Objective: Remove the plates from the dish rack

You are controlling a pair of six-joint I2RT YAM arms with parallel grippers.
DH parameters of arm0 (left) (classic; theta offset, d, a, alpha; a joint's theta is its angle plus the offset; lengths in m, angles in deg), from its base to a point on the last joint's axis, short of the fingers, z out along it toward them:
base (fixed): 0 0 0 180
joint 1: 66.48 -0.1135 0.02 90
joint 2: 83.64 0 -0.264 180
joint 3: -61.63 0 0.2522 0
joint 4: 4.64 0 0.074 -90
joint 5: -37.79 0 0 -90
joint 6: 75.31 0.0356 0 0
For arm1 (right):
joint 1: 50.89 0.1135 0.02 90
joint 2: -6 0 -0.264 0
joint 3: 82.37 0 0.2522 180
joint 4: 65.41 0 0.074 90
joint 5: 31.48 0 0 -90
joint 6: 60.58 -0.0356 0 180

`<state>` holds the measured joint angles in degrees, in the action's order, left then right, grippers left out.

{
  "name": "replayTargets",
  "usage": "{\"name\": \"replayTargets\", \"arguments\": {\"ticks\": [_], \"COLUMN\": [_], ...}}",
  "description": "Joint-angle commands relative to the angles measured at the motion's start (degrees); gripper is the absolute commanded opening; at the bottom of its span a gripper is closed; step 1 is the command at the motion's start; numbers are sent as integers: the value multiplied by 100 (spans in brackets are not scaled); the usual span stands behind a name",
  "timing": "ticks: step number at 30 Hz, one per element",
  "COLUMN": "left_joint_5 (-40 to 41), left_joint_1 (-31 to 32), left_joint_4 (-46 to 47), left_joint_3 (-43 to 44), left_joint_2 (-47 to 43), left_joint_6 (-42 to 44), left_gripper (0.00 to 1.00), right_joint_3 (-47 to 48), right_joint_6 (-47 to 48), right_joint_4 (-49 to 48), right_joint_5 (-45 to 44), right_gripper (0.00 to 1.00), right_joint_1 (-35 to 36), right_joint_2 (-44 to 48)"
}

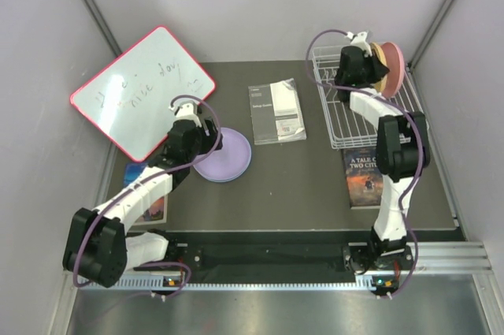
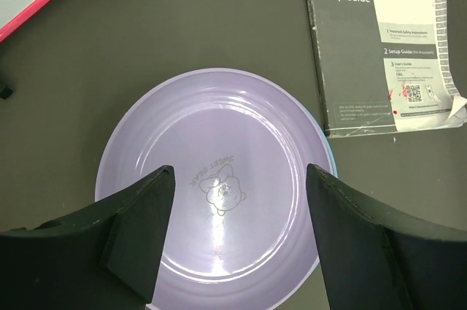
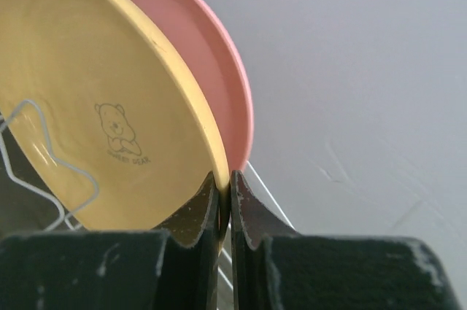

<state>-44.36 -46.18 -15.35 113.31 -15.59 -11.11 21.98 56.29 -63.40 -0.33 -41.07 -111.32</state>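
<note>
The lavender plate (image 1: 224, 155) lies flat on the table at centre left, on top of a light blue plate whose rim (image 2: 330, 153) shows at its right edge. My left gripper (image 2: 237, 233) is open just above the lavender plate (image 2: 211, 186), with nothing in it. The white wire dish rack (image 1: 354, 110) stands at the back right. The yellow plate (image 1: 379, 67) and pink plate (image 1: 394, 69) stand on edge at its far end. My right gripper (image 3: 225, 197) is shut on the rim of the yellow plate (image 3: 87, 106); the pink plate (image 3: 211, 69) is right behind it.
A whiteboard with a pink frame (image 1: 142, 91) leans at the back left. A setup guide booklet (image 1: 276, 111) lies at the table's centre. A book (image 1: 365, 176) lies in front of the rack, another book (image 1: 146, 193) under my left arm. Walls stand close on both sides.
</note>
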Motion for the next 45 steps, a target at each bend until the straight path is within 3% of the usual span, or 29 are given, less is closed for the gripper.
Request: {"name": "replayTargets", "arguments": {"ticks": [1, 5, 8, 11, 13, 14, 15, 17, 19, 22, 32, 45], "left_joint_5": [41, 14, -12, -65, -109, -135, -205, -293, -425, -661, -1663, -2297], "left_joint_1": [-17, -17, -26, -26, -17, -17, -25, -17, -17, -26, -17, -8], "left_joint_4": [345, 363, 363, 381, 381, 389, 407, 468, 521, 583, 1285, 2147], "left_joint_3": [41, 50, 76, 120, 181, 199, 243, 287, 357, 498, 937, 955], "left_joint_2": [59, 77, 68, 85, 94, 103, 120, 164, 243, 358, 893, 1158], "left_joint_6": [-57, -57, -48, -39, -39, -39, -30, -13, -4, -4, -135, -557], "left_gripper": [77, 77, 78, 78, 78, 78, 78, 78, 78, 78, 77, 75], "right_joint_3": [-479, -735, -806, -928, -1060, -1052, -852, -535, -454, -463, -1323, -1948], "right_joint_6": [1827, 3512, 4113, 3941, 3311, 2036, 1180, -1109, -1709, -2308, -3784, -4383], "right_joint_4": [-3456, -5343, -6056, -5954, -4807, -4019, -1609, 453, 1531, 2270, 2564, 2133], "right_joint_5": [-1250, -1524, -1612, -1708, -1622, -1490, -1263, -140, 694, 1652, 5188, 6237], "right_gripper": [0, 0, 0, 0, 0, 0, 0, 0, 0, 0, 0, 0], "right_joint_1": [327, 450, 538, 617, 722, 757, 810, 793, 810, 863, 933, 1478], "right_joint_2": [683, 710, 763, 1034, 1498, 1693, 1895, 2387, 2765, 3091, 3725, 3356]}}
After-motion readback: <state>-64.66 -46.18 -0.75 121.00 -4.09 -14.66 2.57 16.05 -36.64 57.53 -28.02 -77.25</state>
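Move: The right fingers already pinch the yellow plate's rim in the rack; its middle is about 5 cm ahead of them, 4 left and 8 below, with the pink plate some 6 cm right of it. The purple plate on the stack lies roughly 22 cm back and 58 left of that hand, 20 lower; the setup guide 9 back, 37 left. From the left hand, the yellow plate is some 27 ahead and 54 right, about level; the purple plate is right underneath, 12 below. Back and up first, the right hand draws the still-pinched yellow plate clear of the rack by some 15 cm, then swings about 25 cm left and sinks to near its starting height, turning counter-clockwise and rolling its left side up about 50 degrees each. Later the open left hand goes right about 8 cm, with some rise and forward reach, turning clockwise towards the plate without touching it. ##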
